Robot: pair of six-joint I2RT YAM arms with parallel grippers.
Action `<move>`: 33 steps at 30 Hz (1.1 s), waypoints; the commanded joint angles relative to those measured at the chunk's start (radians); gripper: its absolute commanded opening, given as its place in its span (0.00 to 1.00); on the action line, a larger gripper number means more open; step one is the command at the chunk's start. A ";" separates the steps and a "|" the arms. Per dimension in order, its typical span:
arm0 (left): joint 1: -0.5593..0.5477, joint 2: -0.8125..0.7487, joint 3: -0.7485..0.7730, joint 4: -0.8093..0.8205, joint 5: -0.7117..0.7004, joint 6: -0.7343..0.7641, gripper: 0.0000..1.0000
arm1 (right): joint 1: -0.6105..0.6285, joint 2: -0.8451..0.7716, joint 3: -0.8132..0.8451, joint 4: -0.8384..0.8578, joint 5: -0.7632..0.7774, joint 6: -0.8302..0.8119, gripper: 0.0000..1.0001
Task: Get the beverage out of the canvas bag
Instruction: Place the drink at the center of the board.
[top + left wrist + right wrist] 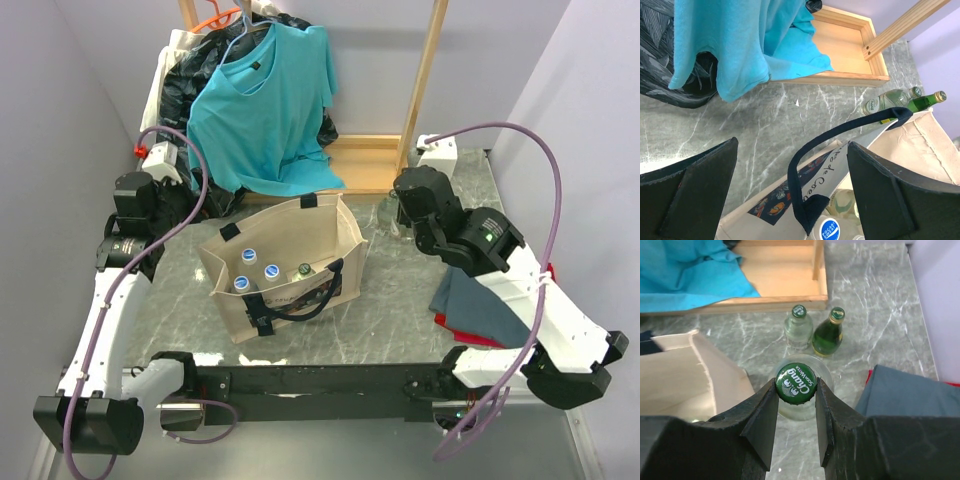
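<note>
The beige canvas bag (pixel 300 235) stands open mid-table with black strap handles. Inside it are blue-and-white capped bottles (pixel 271 272) and one green-capped bottle (pixel 304 268). To the right of the bag, my right gripper (pixel 796 385) is shut on the green cap of a clear glass soda water bottle (pixel 802 412), a beverage held upright over the marble. Two more bottles, one clear (pixel 798 327) and one green (pixel 828 332), stand just beyond it. My left gripper (pixel 792 145) is open above the bag's left end. A black handle strap (pixel 797 170) loops clear of its fingers, ungripped.
A teal T-shirt (pixel 265 100) hangs on a wooden rack whose base tray (pixel 365 165) lies behind the bag. A black plastic bag (pixel 195 70) sits at the back left. Grey cloth (pixel 480 305) over red cloth lies at the right.
</note>
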 commanded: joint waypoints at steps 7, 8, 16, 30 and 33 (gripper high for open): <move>0.003 -0.036 -0.026 0.058 0.028 0.020 0.96 | -0.113 -0.056 -0.152 0.273 -0.099 0.002 0.00; 0.003 -0.034 -0.026 0.058 0.026 0.020 0.96 | -0.124 -0.056 -0.166 0.300 -0.105 -0.003 0.00; 0.003 -0.044 -0.043 0.058 0.022 0.015 0.96 | -0.173 -0.033 -0.278 0.414 -0.157 -0.023 0.00; 0.003 -0.057 -0.061 0.066 0.013 0.005 0.96 | -0.239 0.051 -0.356 0.561 -0.256 -0.036 0.00; 0.003 -0.054 -0.066 0.068 0.014 0.003 0.96 | -0.244 0.073 -0.367 0.580 -0.263 -0.030 0.00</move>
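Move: Below the right hand, which already grips the clear bottle by its neck, the free spot on the board lies about 7 cm ahead, 1 cm left and 37 cm down. Beyond that spot stand the placed clear bottle, 17 cm ahead and 1 cm right, and the green bottle, 15 cm ahead and 7 cm right. The canvas bag is level, 25 cm left. From the left hand the spot is about 38 cm right and 1 cm ahead. Lowering the held bottle beside the bag, the right hand sinks about 12 cm towards the open board just short of the two standing bottles. The descent starts nearly straight down, then slants forward for some 6 cm in all, while the hand tips down by nearly 10 degrees and the fingers keep their pinch on the neck just under the cap. ##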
